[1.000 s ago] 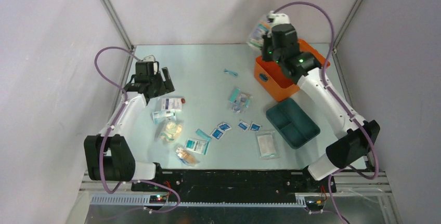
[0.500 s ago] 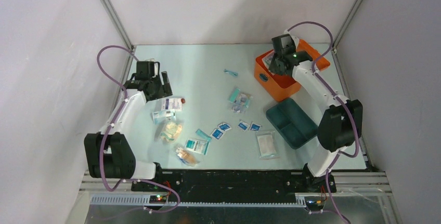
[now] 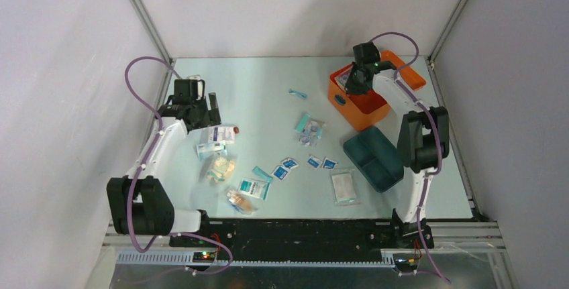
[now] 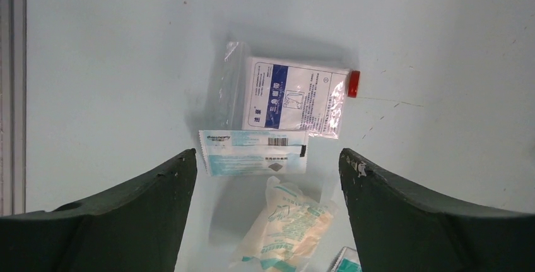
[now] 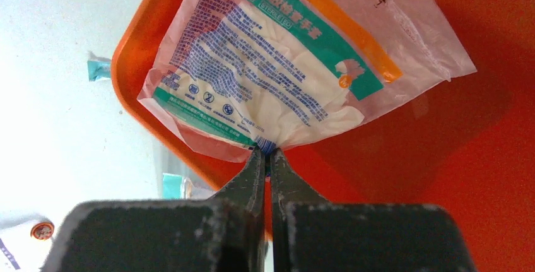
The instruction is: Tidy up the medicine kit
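Observation:
The medicine kit's orange case (image 3: 359,109) stands open at the back right, its lid (image 3: 406,74) lying flat behind it. Its dark teal tray (image 3: 377,158) lies on the table in front of it. My right gripper (image 3: 353,82) is over the case, shut on the edge of a clear packet (image 5: 277,76) with a green and white label, which hangs over the orange inside (image 5: 441,158). In the right wrist view that gripper (image 5: 266,153) pinches the packet's bunched edge. My left gripper (image 4: 266,154) hangs open above a pale blue sachet (image 4: 252,152) and a white-and-blue packet (image 4: 293,98), holding nothing.
Loose packets lie across the table's middle: blister packs (image 3: 308,128), small blue sachets (image 3: 288,163), a clear flat packet (image 3: 345,186), a beige glove packet (image 3: 220,167) and a small teal item (image 3: 297,92). A red cap (image 4: 354,84) lies by the white packet. Walls close in three sides.
My right arm has carried the clear packet from above the table's far edge down over the open orange case. The left gripper has hardly moved.

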Motion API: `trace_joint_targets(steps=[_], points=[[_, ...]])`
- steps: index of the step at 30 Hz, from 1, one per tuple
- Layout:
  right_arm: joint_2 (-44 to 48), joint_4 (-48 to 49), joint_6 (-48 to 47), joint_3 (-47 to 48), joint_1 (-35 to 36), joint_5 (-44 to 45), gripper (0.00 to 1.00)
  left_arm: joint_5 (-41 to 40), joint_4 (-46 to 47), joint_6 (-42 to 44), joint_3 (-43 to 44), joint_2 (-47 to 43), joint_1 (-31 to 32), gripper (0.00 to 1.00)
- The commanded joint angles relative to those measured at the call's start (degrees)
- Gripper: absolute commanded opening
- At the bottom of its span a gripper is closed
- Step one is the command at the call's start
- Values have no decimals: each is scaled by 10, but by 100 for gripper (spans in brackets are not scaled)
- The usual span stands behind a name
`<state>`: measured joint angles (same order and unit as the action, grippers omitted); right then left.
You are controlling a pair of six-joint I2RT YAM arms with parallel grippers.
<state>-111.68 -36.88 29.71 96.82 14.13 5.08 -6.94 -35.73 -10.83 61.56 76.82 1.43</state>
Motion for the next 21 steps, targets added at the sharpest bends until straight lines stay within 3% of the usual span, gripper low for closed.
trace_joint_targets(steps=[1,15,21], points=[[-38,26,-24,54,-7,-20,0,-2,5,31,-3,-20,1,88],[-140,28,-66,113,-28,-116,0,-9,13,65,22,0,1,89],[-152,33,-73,109,-31,-109,7,-6,13,68,25,7,1,89]])
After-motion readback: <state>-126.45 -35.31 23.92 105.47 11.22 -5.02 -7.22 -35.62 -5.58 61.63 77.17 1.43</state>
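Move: The right hand already pinches the near edge of the glove packet over the orange box, just inside its near-left wall; the middle of the box lies about 5 cm to its right, 2 cm ahead and 7 cm below. On the table some 13 cm lower, the teal strip lies 15 cm left and 5 cm ahead, the bandage packet 12 cm left and 9 cm back, the green tray 8 cm right and 19 cm back. From the left hand, the box is roughly 48 cm right and 16 cm ahead. Keeping the glove packet's edge pinched between its fingertips, the right hand sinks about 7 cm into the orange box, going some 3.5 cm forward as well; the forward part fades and it ends almost straight down. The wrist turns slightly counter-clockwise and tips down a little, and the fingers only begin to ease at the very end. ##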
